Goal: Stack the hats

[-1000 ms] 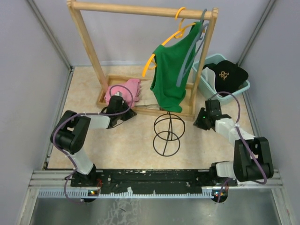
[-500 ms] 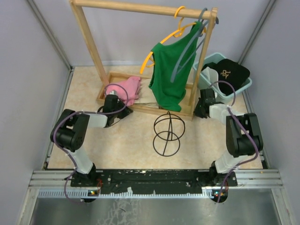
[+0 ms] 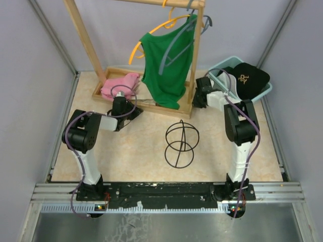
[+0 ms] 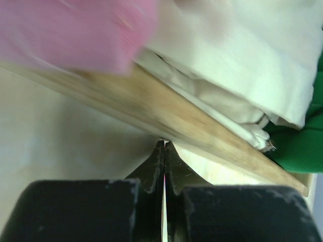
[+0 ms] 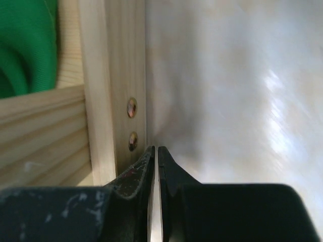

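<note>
One hat [image 3: 248, 76], black with a gold emblem, lies in the teal bin [image 3: 217, 73] at the back right. No other hat is plain to see. My left gripper [image 3: 121, 102] [image 4: 165, 144] is shut on nothing, its tips against the front rail [image 4: 166, 118] of the wooden rack's base. My right gripper [image 3: 198, 96] [image 5: 155, 149] is also shut and empty, low beside the rack's right post [image 5: 118, 85], a hand's width left of the bin. White fabric [image 4: 237, 65] lies inside the rack's base behind the rail; I cannot tell whether it is a hat.
The wooden clothes rack [image 3: 86, 48] stands at the back with a green shirt [image 3: 164, 65] on an orange hanger and a pink cloth [image 3: 118, 85] in its base. A black wire stand [image 3: 180, 143] sits mid-table. Grey walls close both sides.
The rack has slid back and to the left, with the shirt and pink cloth. Both grippers have followed it away from the bases. The right gripper's jaws have come together.
</note>
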### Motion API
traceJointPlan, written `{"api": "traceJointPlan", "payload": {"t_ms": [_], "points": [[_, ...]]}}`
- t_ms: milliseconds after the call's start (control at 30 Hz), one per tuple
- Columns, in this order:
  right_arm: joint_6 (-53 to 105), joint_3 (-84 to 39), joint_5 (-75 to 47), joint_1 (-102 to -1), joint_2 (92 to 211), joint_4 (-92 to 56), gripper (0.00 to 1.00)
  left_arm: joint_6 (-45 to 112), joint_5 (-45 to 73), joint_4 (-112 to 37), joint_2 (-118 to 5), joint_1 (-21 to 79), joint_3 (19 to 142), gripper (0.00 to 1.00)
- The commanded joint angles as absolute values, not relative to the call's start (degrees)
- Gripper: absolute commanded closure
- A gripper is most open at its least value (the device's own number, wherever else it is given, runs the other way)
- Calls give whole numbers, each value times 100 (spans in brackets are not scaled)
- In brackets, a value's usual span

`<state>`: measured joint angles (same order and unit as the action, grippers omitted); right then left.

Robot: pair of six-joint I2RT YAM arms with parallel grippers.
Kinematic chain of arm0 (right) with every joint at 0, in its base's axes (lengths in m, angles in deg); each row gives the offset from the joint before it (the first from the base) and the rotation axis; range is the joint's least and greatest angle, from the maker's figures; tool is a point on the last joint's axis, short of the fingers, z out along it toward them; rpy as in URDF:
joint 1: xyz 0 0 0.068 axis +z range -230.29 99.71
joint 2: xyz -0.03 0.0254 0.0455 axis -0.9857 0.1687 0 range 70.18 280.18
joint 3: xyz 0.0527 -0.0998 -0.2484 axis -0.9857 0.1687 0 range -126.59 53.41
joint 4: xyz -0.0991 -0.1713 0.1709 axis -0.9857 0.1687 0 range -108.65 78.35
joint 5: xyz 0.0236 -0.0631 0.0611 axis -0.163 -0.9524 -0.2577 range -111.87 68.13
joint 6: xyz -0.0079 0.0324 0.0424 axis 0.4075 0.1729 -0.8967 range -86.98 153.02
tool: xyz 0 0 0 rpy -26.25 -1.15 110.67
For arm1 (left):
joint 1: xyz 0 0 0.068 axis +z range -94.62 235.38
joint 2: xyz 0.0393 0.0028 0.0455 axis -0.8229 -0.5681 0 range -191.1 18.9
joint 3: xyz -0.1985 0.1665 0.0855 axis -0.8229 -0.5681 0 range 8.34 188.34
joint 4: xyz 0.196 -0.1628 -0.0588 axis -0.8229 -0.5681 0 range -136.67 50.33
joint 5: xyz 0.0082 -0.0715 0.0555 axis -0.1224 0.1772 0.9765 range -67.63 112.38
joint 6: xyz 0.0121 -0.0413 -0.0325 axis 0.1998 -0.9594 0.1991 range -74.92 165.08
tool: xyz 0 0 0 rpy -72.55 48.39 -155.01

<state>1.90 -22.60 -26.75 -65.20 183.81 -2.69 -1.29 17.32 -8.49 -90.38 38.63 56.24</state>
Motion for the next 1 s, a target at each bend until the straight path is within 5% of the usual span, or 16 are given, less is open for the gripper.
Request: {"api": "traceJointPlan", "payload": {"t_ms": [0, 233, 567, 967], "points": [[63, -3746, -2164, -6228, 19026, -383, 92, -223, 1578, -377, -9461, 3902, 6007, 100], [337, -5513, -2045, -6225, 19814, 518, 92, -379, 1073, 538, -10274, 3986, 6728, 100], [319, -3010, -1717, -6429, 17969, -74, 92, -651, 521, 1174, -11279, 4053, 8043, 100], [489, -2493, -1557, -6485, 17463, -91, 90, 92, 441, 211, -10492, 4730, 7559, 100]]}}
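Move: The clothes rack's front rail is right at the left fingertips, about 1 cm ahead; the pink towel lies some 14 cm ahead and 9 cm left, slightly higher. The rack's right front corner is roughly 23 cm right of the left hand and 4 cm back. That corner is about 1 cm ahead of the right hand and 3 cm to its left, at its height. The teal bin with the hats sits some 15 cm ahead and 19 cm right of it. Keep the shut left fingers against the front rail and push forward about 10 cm, drifting right and turning slightly clockwise, then stop and ease a little left. Drive the nearly shut right gripper forward and left along with the rack's right end by some 9 cm while rising, then draw it back just as far, clear of the rack, and lower it slightly. ##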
